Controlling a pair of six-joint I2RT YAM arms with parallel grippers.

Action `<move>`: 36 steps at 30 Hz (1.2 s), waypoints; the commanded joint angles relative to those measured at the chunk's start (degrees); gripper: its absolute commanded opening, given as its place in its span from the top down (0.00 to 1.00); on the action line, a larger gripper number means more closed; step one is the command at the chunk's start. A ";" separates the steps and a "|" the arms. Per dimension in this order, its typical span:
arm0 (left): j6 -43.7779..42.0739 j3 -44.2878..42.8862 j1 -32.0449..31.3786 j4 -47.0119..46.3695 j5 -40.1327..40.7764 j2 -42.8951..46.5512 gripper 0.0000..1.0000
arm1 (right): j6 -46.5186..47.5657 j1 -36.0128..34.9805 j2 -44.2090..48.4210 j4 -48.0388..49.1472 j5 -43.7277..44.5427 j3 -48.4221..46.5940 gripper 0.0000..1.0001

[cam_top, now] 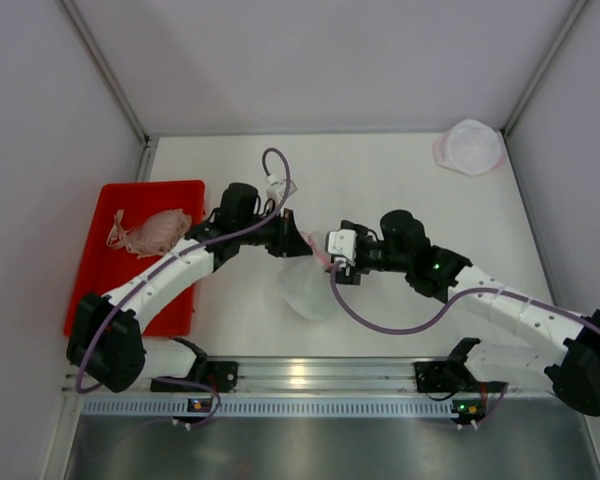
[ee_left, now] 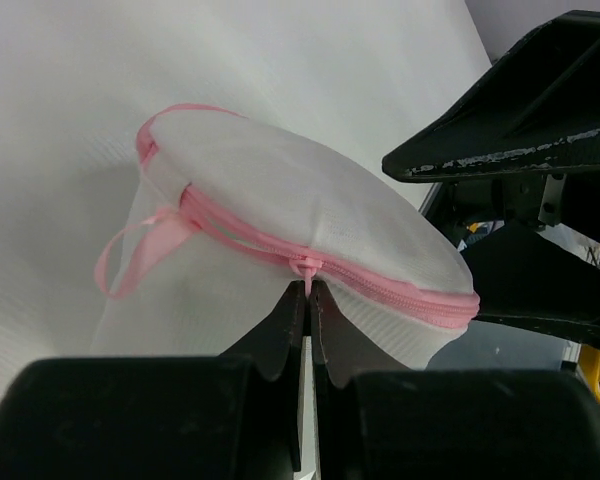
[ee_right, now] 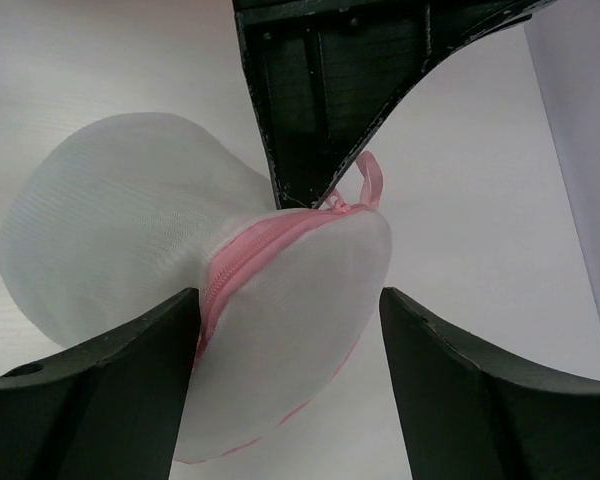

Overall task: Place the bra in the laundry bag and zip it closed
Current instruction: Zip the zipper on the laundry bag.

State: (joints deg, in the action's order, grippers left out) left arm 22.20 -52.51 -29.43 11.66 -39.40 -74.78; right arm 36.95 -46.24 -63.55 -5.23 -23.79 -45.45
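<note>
The white mesh laundry bag (cam_top: pixel 310 288) with pink trim hangs from my left gripper above mid-table. My left gripper (ee_left: pixel 309 287) is shut on the pink zipper pull (ee_left: pixel 307 268), as the top view also shows for the left gripper (cam_top: pixel 305 244). My right gripper (ee_right: pixel 288 297) stands open, its fingers on either side of the bag's edge; its right finger is clear of the fabric. From above, the right gripper (cam_top: pixel 326 256) is close against the left one. The pink bra (cam_top: pixel 155 232) lies bunched in the red tray (cam_top: pixel 185 195) at the left.
A second white pouch with pink trim (cam_top: pixel 470 147) sits at the far right corner. White walls enclose the table on three sides. The arm bases and a metal rail (cam_top: pixel 310 375) run along the near edge.
</note>
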 commanded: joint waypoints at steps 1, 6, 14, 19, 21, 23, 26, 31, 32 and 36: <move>1.62 -1.89 -0.28 -0.85 1.60 2.01 1.00 | 4.42 -0.35 1.49 -2.84 1.90 -1.76 0.27; -0.04 -2.24 -0.10 1.34 3.88 4.03 1.00 | 10.42 4.21 4.57 -6.80 2.61 0.19 0.26; 1.09 -2.60 -0.19 2.58 3.72 5.35 1.00 | 6.12 8.97 5.28 -11.64 -3.71 -5.69 0.24; 1.53 -3.82 -1.07 2.58 2.84 4.74 1.00 | 3.14 7.74 3.09 -11.91 -6.27 -10.17 0.24; 1.80 -4.18 -1.51 2.58 2.57 4.56 1.00 | 2.60 6.87 1.94 -11.73 -6.79 -11.49 0.24; 1.80 -4.44 -2.03 2.58 2.40 4.30 1.00 | 2.86 5.99 0.01 -10.94 -6.88 -12.90 0.27; 1.97 -4.97 -2.65 2.49 2.57 4.21 1.00 | 4.79 4.32 -2.80 -9.98 -7.59 -13.44 0.34; 2.24 -5.58 -3.35 2.40 2.92 4.56 1.00 | 6.38 2.03 -7.98 -9.36 -4.78 -13.70 0.45; 2.32 -5.67 -3.44 2.58 2.84 4.56 1.00 | 6.21 1.86 -8.52 -9.18 -4.16 -13.61 0.51; 2.41 -5.41 -3.88 2.58 3.10 5.00 1.00 | 5.68 1.59 -9.14 -6.46 -2.93 -12.30 0.75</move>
State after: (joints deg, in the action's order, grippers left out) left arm 23.92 -55.48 -32.75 15.22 -35.68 -70.87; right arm 42.63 -43.88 -73.30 -16.05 -27.49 -57.01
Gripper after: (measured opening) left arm 0.057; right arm 0.340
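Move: The right hand is open; the zipper strip it is after lies about 3 cm ahead, 2 cm to its left and 3 cm below. The zipper pull is some 5 cm left and 3 cm ahead of that hand, 2 cm lower, and the bag's body hangs about 5 cm back, 5 cm left and 8 cm below. From the left hand, already gripping the pull, the strip is about 3 cm right, 1 cm back and 1 cm lower. The right fingers close on the laundry bag's zipper strip beside the pull, after first backing off about 5 cm to the right and a little forward, then rising some 5 cm and coming back left and down over the strip. The left fingers keep their pinch on the pull, lifting it about 3 cm and drawing it slightly back. ##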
